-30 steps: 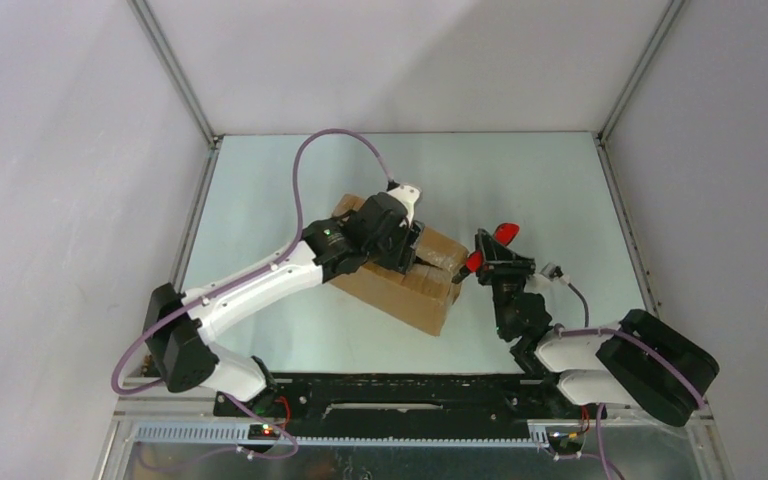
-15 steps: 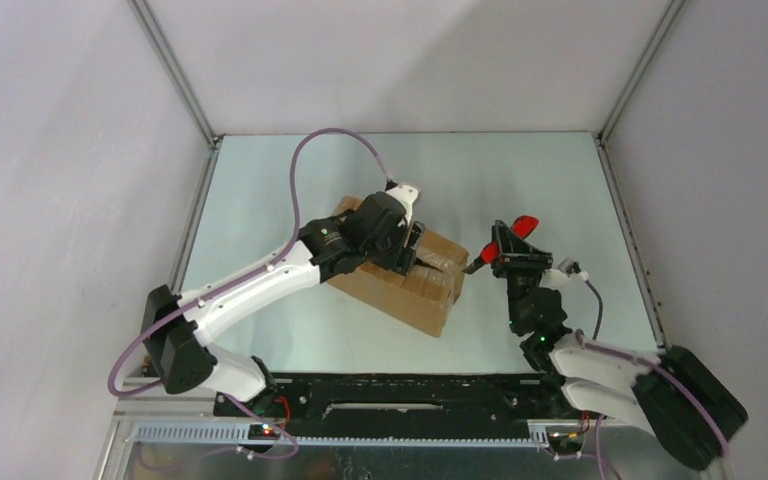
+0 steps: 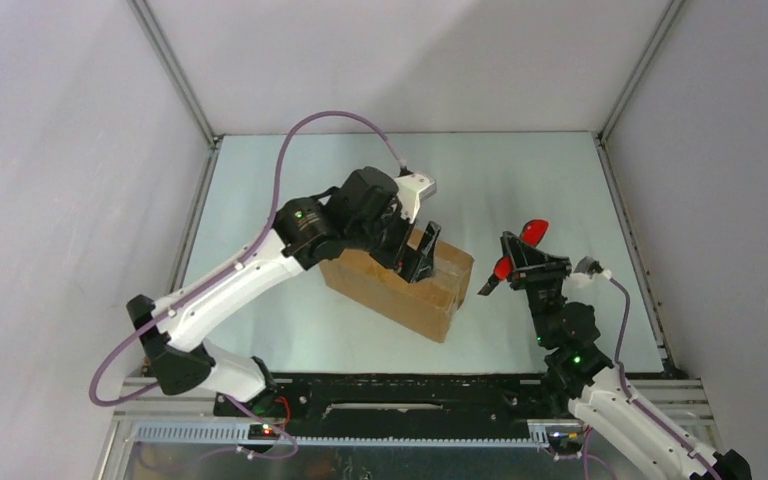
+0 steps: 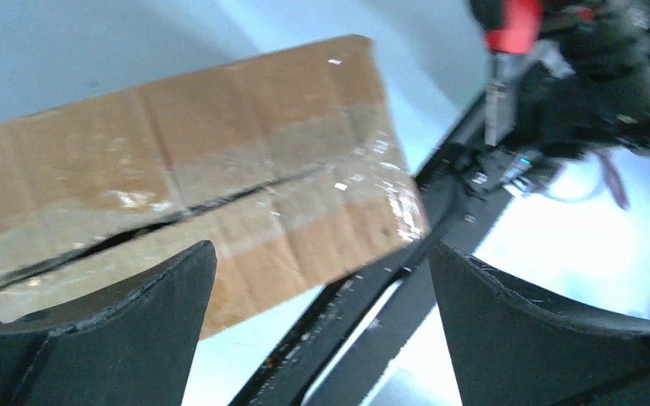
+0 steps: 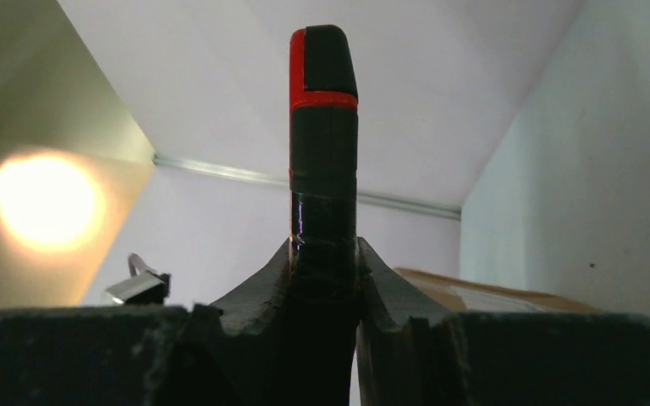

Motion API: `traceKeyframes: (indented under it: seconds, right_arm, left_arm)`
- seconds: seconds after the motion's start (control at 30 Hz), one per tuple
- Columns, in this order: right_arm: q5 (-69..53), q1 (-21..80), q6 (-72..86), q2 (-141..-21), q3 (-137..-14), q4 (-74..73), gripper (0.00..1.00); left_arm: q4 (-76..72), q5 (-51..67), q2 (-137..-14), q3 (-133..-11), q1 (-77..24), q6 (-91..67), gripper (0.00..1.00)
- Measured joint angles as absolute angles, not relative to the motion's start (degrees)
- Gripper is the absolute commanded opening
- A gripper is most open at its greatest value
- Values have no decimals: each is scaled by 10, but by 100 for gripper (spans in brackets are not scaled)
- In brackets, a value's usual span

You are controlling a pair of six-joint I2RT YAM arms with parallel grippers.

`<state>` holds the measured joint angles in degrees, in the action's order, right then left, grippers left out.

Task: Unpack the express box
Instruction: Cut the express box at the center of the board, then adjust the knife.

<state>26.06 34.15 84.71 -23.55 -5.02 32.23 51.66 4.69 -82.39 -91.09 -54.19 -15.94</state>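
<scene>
The express box (image 3: 400,288), a brown taped carton, lies slanted in the middle of the table; in the left wrist view the express box (image 4: 220,161) shows a dark slit along its taped seam. Just above the box's top hangs my left gripper (image 3: 423,252), open wide, and nothing lies between the spread tips of the left gripper (image 4: 322,254). To the right of the box, apart from it, my right gripper (image 3: 522,268) is shut on a black-and-red cutter (image 3: 533,231). In the right wrist view the cutter (image 5: 322,127) stands upright in the right gripper (image 5: 323,254).
The pale green table (image 3: 520,180) is boxed in by grey walls with metal corner posts (image 3: 175,75). A black base rail (image 3: 400,395) runs along the near edge. The box sits slightly left of centre.
My left gripper has opened wide and lifted off the box top. The right arm has drawn back to the right with the cutter, away from the box's end.
</scene>
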Motion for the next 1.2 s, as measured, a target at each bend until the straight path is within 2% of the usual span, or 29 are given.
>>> traceKeyframes:
  seconds: [0.27,0.47,0.6,0.7,0.8,0.9,1.1,1.17,1.2]
  right_arm:
    - [149,343,781,-339,-177,318,0]
    - [104,361,699,-353,-251,306,0]
    - [113,420,632,-364,-276,325,0]
    - [133,467,583,-382,-277,357,0]
    - [157,498,554,-402,-277,373,0]
    - [181,512,534,-414,-277,377,0]
    - [201,521,533,-415,-286,415,0]
    - [203,522,535,-415,-289,422,0]
    - [206,522,534,-414,-289,420,0]
  left_arm:
    - [412,253,-782,-881,-542,-192,100]
    - [238,367,-754,-757,-541,-316,100]
    - [-6,361,-722,-599,-541,-514,100]
    - [-138,323,-721,-529,-544,-625,99]
    - [-238,280,-721,-501,-555,-695,91]
    - [-315,255,-721,-496,-568,-734,75]
    - [-379,237,-728,-487,-573,-766,22]
    - [-389,238,-736,-487,-572,-770,1]
    - [-395,239,-740,-487,-572,-771,0]
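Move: The knife's blade end, sticking out of the right hand's grip, lies about 15 cm to the right of the open left hand, some 3 cm nearer the base and 2 cm lower; from the right hand it is about 7 cm back and 4 cm left. The left gripper is roughly 19 cm left of the right hand, 4 cm back and 3 cm higher. The box's middle lies about 7 cm ahead of the left hand, 4 cm to its left and 16 cm below. The knife, still gripped by its handle, is carried up about 14 cm and some 10 cm left, slightly back, by the right hand, whose fingers tip upward. To meet it the left hand rises, goes right and draws back off the box, its wrist turning some 70 degrees until the fingers point right; these then close from wide open and pinch the knife's blade end. ##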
